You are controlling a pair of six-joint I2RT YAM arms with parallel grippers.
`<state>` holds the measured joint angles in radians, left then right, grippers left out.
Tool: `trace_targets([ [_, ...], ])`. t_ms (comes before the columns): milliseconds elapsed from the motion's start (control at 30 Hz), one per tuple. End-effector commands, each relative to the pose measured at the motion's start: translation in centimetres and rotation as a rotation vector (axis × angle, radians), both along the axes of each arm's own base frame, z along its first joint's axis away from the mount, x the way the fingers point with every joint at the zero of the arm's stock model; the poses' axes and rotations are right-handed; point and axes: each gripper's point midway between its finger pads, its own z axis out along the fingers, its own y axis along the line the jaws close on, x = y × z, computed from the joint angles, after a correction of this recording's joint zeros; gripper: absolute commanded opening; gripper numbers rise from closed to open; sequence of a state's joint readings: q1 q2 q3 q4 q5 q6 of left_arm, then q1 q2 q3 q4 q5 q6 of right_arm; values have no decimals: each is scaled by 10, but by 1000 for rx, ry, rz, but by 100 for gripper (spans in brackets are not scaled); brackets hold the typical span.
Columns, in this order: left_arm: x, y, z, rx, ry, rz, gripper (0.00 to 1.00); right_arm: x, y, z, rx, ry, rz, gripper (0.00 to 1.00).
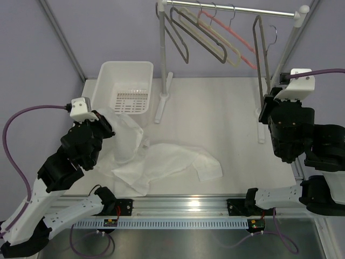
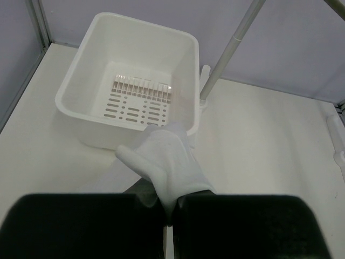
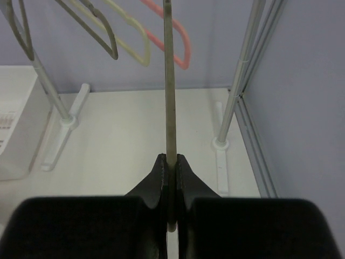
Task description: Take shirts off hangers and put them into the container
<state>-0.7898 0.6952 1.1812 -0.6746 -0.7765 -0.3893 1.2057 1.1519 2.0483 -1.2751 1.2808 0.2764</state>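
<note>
The white shirt [image 1: 161,162] lies crumpled on the table, one end lifted toward the container [image 1: 108,75], a white tub at the back left. My left gripper [image 1: 105,121] is shut on that lifted end. In the left wrist view the fabric [image 2: 164,156] bunches out of my left gripper [image 2: 170,208], just short of the tub's near wall [image 2: 102,135]. My right gripper [image 1: 268,105] is shut on a dark grey hanger [image 1: 261,59] that is bare and off the rail, at the right. In the right wrist view its bar [image 3: 168,81] runs up from between the closed jaws of my right gripper [image 3: 171,164].
A metal rail [image 1: 232,9] crosses the back on two posts [image 1: 161,59]. From it hang grey-brown [image 1: 180,35], cream [image 1: 215,40] and pink [image 1: 237,46] hangers, all bare. The left post's foot [image 1: 161,108] stands right beside the tub. A frame upright [image 3: 240,81] is close on the right.
</note>
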Motion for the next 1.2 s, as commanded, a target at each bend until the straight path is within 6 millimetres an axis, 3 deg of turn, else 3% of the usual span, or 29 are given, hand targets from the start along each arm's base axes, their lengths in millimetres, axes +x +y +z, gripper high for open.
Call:
trace_targets([
  [0, 3, -7, 11, -69, -45, -15, 0, -4, -36, 24, 11, -76, -133, 0],
  [167, 4, -10, 6, -76, -39, -23, 0, -10, -56, 29, -9, -96, -185, 0],
  [300, 5, -12, 2, -77, -37, -24, 0, -12, -61, 14, -7, -87, -176, 0],
  [533, 4, -11, 4, -82, -39, -28, 0, -8, -40, -30, -12, -11, -103, 0],
  [633, 4, -12, 5, -89, -43, -34, 0, -3, -27, -41, -7, -2, -74, 0],
  [700, 4, -12, 6, -89, -43, -36, 0, 1, -21, -38, 25, -18, -41, 0],
  [900, 3, -14, 4, -95, -41, -47, 0, 47, -23, -42, 1, 18, -58, 0],
  [1000, 2, -13, 4, -91, -45, -48, 0, 63, -23, -33, 8, 12, -66, 0],
  [1100, 2, -10, 2, -77, -46, -36, 0, 71, -19, -5, 52, -29, -41, 0],
  [1167, 1, -9, 2, -75, -48, -33, 0, 87, -7, -7, 44, 5, 2, 0],
])
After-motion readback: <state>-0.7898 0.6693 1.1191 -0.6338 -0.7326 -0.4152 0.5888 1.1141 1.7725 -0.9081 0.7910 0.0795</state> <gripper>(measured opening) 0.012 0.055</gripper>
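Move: The brown hanger is in the right fingers by one end, reaching forward with its hook upward. Its aim, the free stretch of rail, lies roughly 32 cm ahead of the right hand, 3 cm to its right and 15 cm above. Level with that stretch along the rail, the pink hanger hangs some 15 cm to its left, and the right post's top stands about 14 cm to its right. From the left hand, that stretch lies about 30 cm ahead, 72 cm to the right and 25 cm up. The bare brown hanger, still pinched by its near end, is first carried about 6 cm to the right by the right hand. The hand then dips some 8 cm while coming partly back left, and pushes forward about 8 cm towards the rail, rising slightly at the end and turning a little clockwise. The fingers keep their grip; the left hand keeps holding the shirt nearly in place. ##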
